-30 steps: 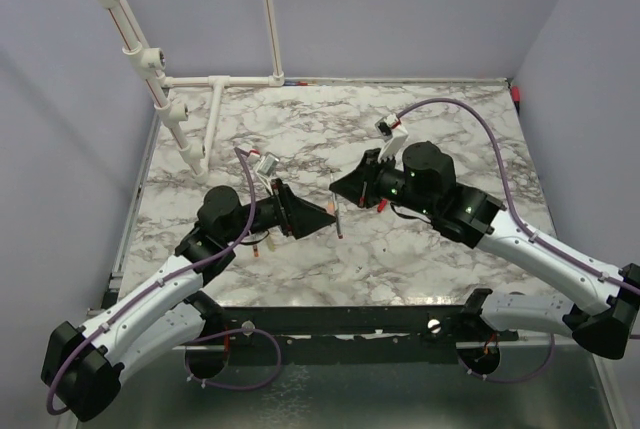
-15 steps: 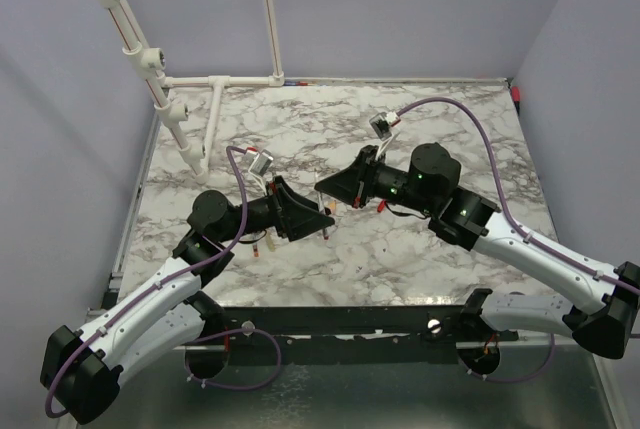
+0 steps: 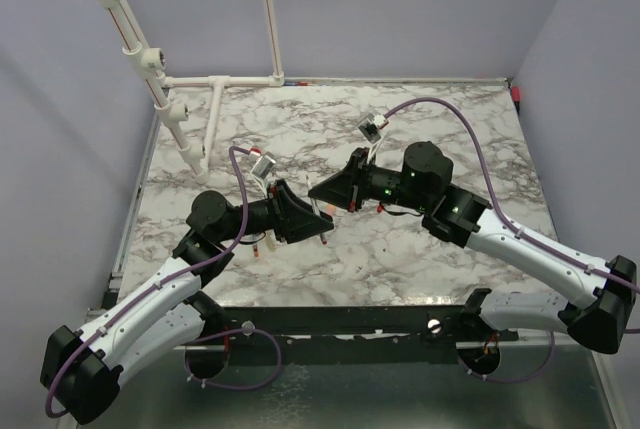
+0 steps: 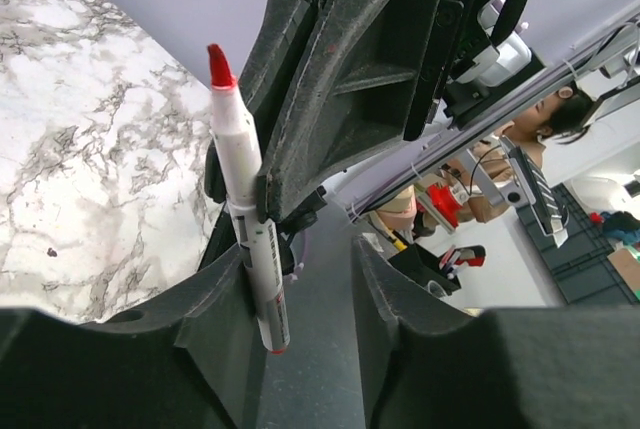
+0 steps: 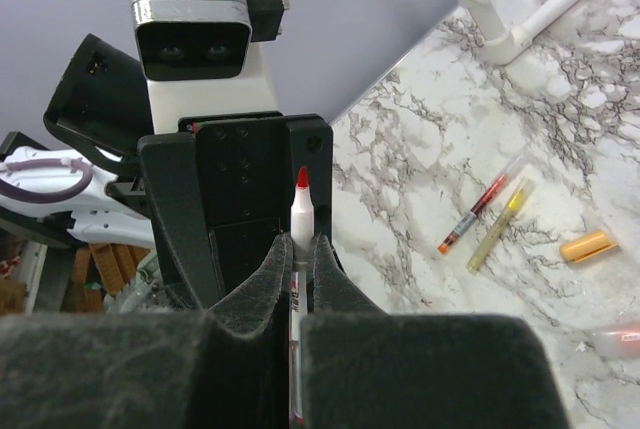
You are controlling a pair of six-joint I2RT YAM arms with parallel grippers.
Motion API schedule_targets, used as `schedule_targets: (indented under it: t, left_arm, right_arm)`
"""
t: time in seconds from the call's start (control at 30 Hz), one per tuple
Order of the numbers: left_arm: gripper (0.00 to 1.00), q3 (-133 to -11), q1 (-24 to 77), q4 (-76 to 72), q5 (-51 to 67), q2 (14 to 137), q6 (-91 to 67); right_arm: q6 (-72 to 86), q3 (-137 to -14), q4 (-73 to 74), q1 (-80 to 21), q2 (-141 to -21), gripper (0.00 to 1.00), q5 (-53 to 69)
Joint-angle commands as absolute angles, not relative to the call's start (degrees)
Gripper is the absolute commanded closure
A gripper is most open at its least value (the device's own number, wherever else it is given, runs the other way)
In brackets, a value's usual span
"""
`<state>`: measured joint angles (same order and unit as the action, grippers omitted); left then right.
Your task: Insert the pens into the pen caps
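Note:
My right gripper (image 5: 298, 249) is shut on a pale grey pen (image 5: 301, 211) with a bare red tip, which sticks out past its fingers. In the left wrist view the same pen (image 4: 245, 204) leans against my left finger, pinched by the right gripper's black fingers (image 4: 330, 99). My left gripper (image 4: 300, 259) is partly open and closing on it. In the top view the two grippers (image 3: 318, 221) (image 3: 322, 194) meet tip to tip mid-table. A red pen (image 5: 480, 211), a yellow pen (image 5: 497, 224), an orange cap (image 5: 587, 246) and a pink cap (image 5: 625, 337) lie on the marble.
A white pipe frame (image 3: 190, 119) stands at the table's back left, also in the right wrist view (image 5: 520, 19). Small pens or caps (image 3: 262, 244) lie beside the left arm. Purple walls enclose the marble table (image 3: 450, 139).
My right gripper has moved left with the pen toward the left gripper. My left gripper has drawn back a little to the left, and the two now overlap.

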<state>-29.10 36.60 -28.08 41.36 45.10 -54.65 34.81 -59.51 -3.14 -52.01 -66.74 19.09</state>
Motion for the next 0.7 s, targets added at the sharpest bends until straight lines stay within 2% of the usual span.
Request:
schedule_targets:
  t: [0.0,0.13,0.27,0.33,0.67]
  left_arm:
    - [0.6,-28.7,36.74,-29.62,44.32,45.23,-54.13]
    - [0.66,-28.23,36.74,-29.62,44.32,45.51,-54.26]
    - [0.93,-28.45,36.74,-29.62,44.04,45.45,-54.74]
    - [1.0,-28.56,36.74,-29.62,44.01,45.25,-54.73]
    - [1.0,-29.18,36.78,-24.06,41.25,44.97,-51.08]
  right_arm:
    - [33.03,-60.12,-3.33,-51.77,-66.08,0.99,20.67]
    - [32.99,-60.03,-3.78,-51.77,-66.04,0.99,21.08]
    - [32.97,-59.81,-4.12,-51.77,-66.08,0.99,21.54]
    - [32.83,-59.87,-3.9,-51.77,-66.09,0.99,21.75]
    - [29.95,-62.1,2.51,-51.77,-64.31,0.99,18.56]
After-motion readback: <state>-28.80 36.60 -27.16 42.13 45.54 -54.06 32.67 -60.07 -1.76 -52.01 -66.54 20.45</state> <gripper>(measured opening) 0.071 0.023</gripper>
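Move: The white pen is already held crosswise between the right hand's shut fingers, red nib forward. Its middle lies about 2 cm ahead of the left hand's point and 1 cm below, in line sideways. From the right hand's point it is some 3 cm back and 1 cm to the right, level in height. Far below the left hand, by about 32 cm, lie the pink piece in clear plastic, 9 cm ahead and 2 cm right, and the yellow pen, 4 cm ahead and 14 cm left. The left fingers close from about half open and pinch the rear half of the white pen, behind the right hand's grip, while that hand sinks roughly 1 cm to bring the pen between its pads. The right hand keeps its grip beside the nib half and holds nearly still. ##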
